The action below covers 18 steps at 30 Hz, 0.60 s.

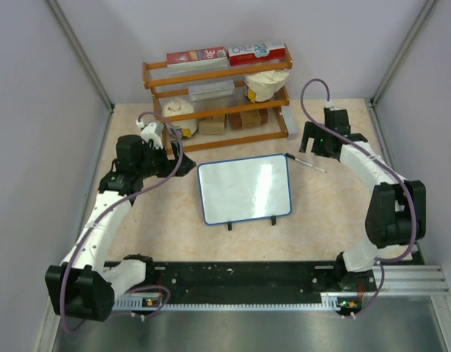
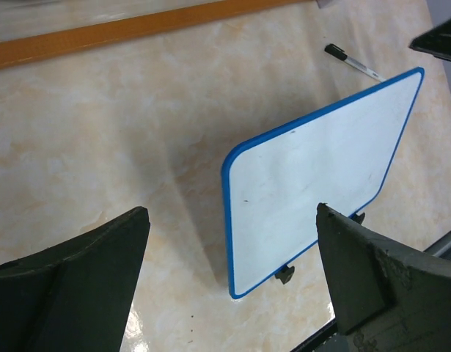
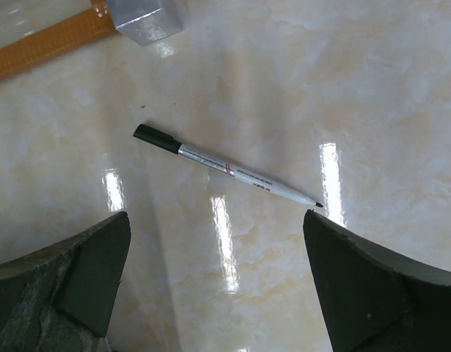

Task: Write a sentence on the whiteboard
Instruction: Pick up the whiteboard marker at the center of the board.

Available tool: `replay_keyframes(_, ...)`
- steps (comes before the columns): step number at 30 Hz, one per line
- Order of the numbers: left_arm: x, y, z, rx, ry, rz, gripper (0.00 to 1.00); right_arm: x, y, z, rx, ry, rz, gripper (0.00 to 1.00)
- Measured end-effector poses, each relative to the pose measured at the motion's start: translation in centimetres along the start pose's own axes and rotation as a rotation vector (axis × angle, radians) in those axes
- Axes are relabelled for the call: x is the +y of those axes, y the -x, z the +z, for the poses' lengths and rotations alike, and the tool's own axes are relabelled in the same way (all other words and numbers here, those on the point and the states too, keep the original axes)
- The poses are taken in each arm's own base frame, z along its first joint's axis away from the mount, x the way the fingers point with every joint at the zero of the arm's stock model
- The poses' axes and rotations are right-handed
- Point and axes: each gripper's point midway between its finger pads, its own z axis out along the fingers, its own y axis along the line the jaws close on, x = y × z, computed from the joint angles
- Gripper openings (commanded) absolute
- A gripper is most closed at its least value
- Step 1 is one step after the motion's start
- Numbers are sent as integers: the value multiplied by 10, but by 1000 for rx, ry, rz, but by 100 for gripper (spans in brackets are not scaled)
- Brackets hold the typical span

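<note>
The whiteboard point(image 1: 244, 189), white with a thin blue frame and two small black feet, lies in the middle of the table. Its face point(image 2: 320, 169) is blank and the sentence is not in view. A thin white marker point(image 1: 307, 163) with a black cap lies just off the board's far right corner. My left gripper point(image 1: 182, 165) hovers off the board's far left corner, open and empty point(image 2: 231, 211). My right gripper point(image 1: 313, 143) hangs above the marker point(image 3: 225, 167), open point(image 3: 216, 215) and apart from it.
An orange wooden rack point(image 1: 218, 95) with boxes and bags stands at the back, its base rail point(image 2: 137, 29) close behind my left gripper. A small silver block point(image 3: 144, 18) sits at the rack's right end. Grey walls close in both sides.
</note>
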Motion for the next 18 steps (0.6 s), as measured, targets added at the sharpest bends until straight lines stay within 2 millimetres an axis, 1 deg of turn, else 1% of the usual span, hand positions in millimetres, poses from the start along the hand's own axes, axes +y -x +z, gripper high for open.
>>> replay_keyframes(3,-18,3,6,25,-47,48,98,6,-6,14,44,-6,-45,98)
replay_keyframes(5,-27,1,11,43,-69,66,98,10,-10,24,68,-8,-69,94)
replay_keyframes(6,-30,-1,13,54,-79,71,98,11,-11,29,80,-7,-79,90)
replay_keyframes(8,-34,-7,17,76,-93,78,98,13,-11,40,99,-5,-92,87)
replay_keyframes(12,-35,-14,23,109,-101,79,98,18,-13,64,141,4,-103,78)
replay_keyframes(14,-34,-17,25,123,-105,78,98,20,-16,76,166,10,-107,76)
replay_keyframes(15,-34,-18,25,127,-108,79,98,20,-20,82,182,10,-111,73)
replay_keyframes(18,-37,-21,25,139,-126,80,98,21,-30,95,229,17,-113,71)
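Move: Straight ahead of the right hand by about 5 cm and roughly 11 cm below it lies the whiteboard marker, flat on the table, cap end to the left. The whiteboard's middle is some 20 cm to that hand's left and 5 cm back, and the shelf's corner foot stands about 16 cm ahead and 6 cm left, both at table level. From the left hand the marker is around 36 cm to the right, 14 cm ahead and 20 cm lower. Sinking some 8 cm while reaching about 5 cm forward and a little left, the right hand comes down towards the cap half of the marker, tipping further downward and closing its wide-open fingers by about a quarter; no touch on the marker is visible yet. The empty left hand drifts about 5 cm right towards the whiteboard, turning slightly clockwise, fingers still open. ##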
